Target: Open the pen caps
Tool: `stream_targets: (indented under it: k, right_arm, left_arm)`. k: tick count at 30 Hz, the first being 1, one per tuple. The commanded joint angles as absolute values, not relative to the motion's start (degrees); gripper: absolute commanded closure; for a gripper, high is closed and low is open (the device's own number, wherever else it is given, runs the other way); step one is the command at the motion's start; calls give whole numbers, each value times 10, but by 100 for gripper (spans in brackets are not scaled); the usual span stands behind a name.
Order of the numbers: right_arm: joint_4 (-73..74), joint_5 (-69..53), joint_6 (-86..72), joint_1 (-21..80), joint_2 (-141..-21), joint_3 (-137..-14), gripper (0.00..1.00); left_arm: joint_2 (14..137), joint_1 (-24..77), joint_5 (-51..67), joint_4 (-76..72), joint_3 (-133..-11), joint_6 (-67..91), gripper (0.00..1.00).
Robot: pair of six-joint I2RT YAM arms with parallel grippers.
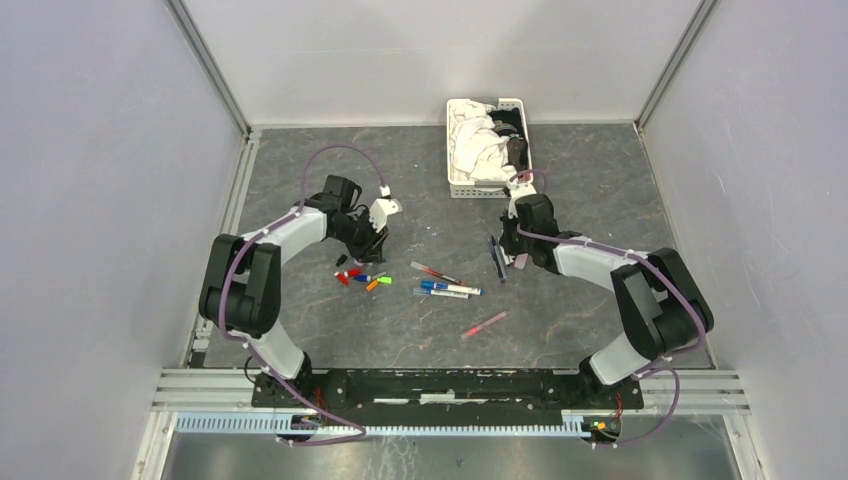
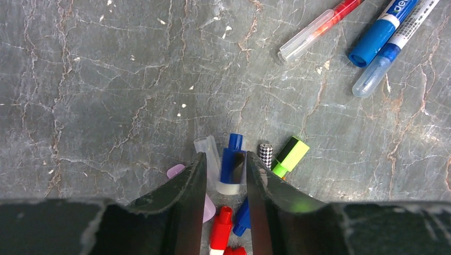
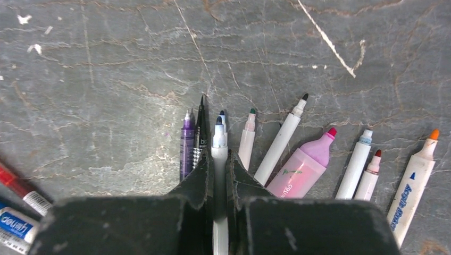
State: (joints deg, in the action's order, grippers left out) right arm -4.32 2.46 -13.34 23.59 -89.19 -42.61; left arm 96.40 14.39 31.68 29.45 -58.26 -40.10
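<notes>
My left gripper (image 2: 226, 158) hangs low over a cluster of loose pen caps (image 1: 360, 278), its jaws open. A blue cap (image 2: 232, 162) on a clear base lies between the fingertips, with a clear cap (image 2: 206, 147), green cap (image 2: 291, 153), lilac cap (image 2: 175, 171) and red cap (image 2: 223, 228) around it. My right gripper (image 3: 219, 155) is shut on a white pen (image 3: 219, 139) with a bare blue tip. It stands over a row of uncapped pens (image 3: 282, 143), among them a pink highlighter (image 3: 303, 164). Capped pens (image 1: 445, 288) lie mid-table.
A white slatted basket (image 1: 452, 150) of cloths stands at the back, just behind the right arm. A lone red pen (image 1: 485, 324) lies nearer the front. Capped red (image 2: 319, 24) and blue (image 2: 380, 32) pens lie just right of the cap cluster. Grey walls enclose three sides.
</notes>
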Motion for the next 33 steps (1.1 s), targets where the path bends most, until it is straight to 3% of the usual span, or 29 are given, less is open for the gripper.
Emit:
stream_targets:
  k: [1, 4, 9, 12, 16, 23, 26, 33]
  right_arm:
    - [-70, 56, -156, 235, -915, -434, 96]
    - [-76, 69, -155, 235, -918, -427, 94]
    - [-83, 81, -155, 235, -908, -414, 78]
    - [-83, 84, -150, 235, -900, -410, 69]
    - [-76, 89, -145, 235, -879, -404, 65]
    - [-66, 104, -128, 255, -804, -397, 63]
    - [-56, 99, -98, 285, -777, -407, 59]
    - [-30, -65, -5, 372, -830, -466, 53]
  left_arm:
    - [952, 146, 322, 288, -585, -383, 56]
    - [935, 146, 335, 310, -597, -383, 49]
    - [905, 145, 348, 371, -644, -375, 34]
    - [883, 141, 360, 405, -673, -363, 15]
    - [847, 132, 367, 438, -713, -342, 1]
    - [832, 73, 391, 515, -814, -310, 0]
    - [816, 49, 341, 490, -836, -258, 0]
    - [793, 46, 323, 482, -797, -260, 0]
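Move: The left hand, its fingers already loosening, has the blue cap right at its fingertips. The clear cap lies about 1 cm ahead of that hand, the pink cap 1 ahead and 3 to its left, the green cap 4 back and 2 right, all some 3 cm lower. The right hand grips a white pen whose middle is about 3 cm behind it. The black pen lies 3 cm back and 2 left, the pink highlighter 4 back and 4 right, the red pen roughly 7 back and 15 left. The right fingers keep their pinch on the white pen while it is lowered about 2 cm beside the black pen, then open to nearly half and let go; the hand lifts and swings left and slightly back towards the red pen. The left fingers spread wide off the blue cap, and that hand climbs some 20 cm, late on also drifting forward-left and turning counter-clockwise. ##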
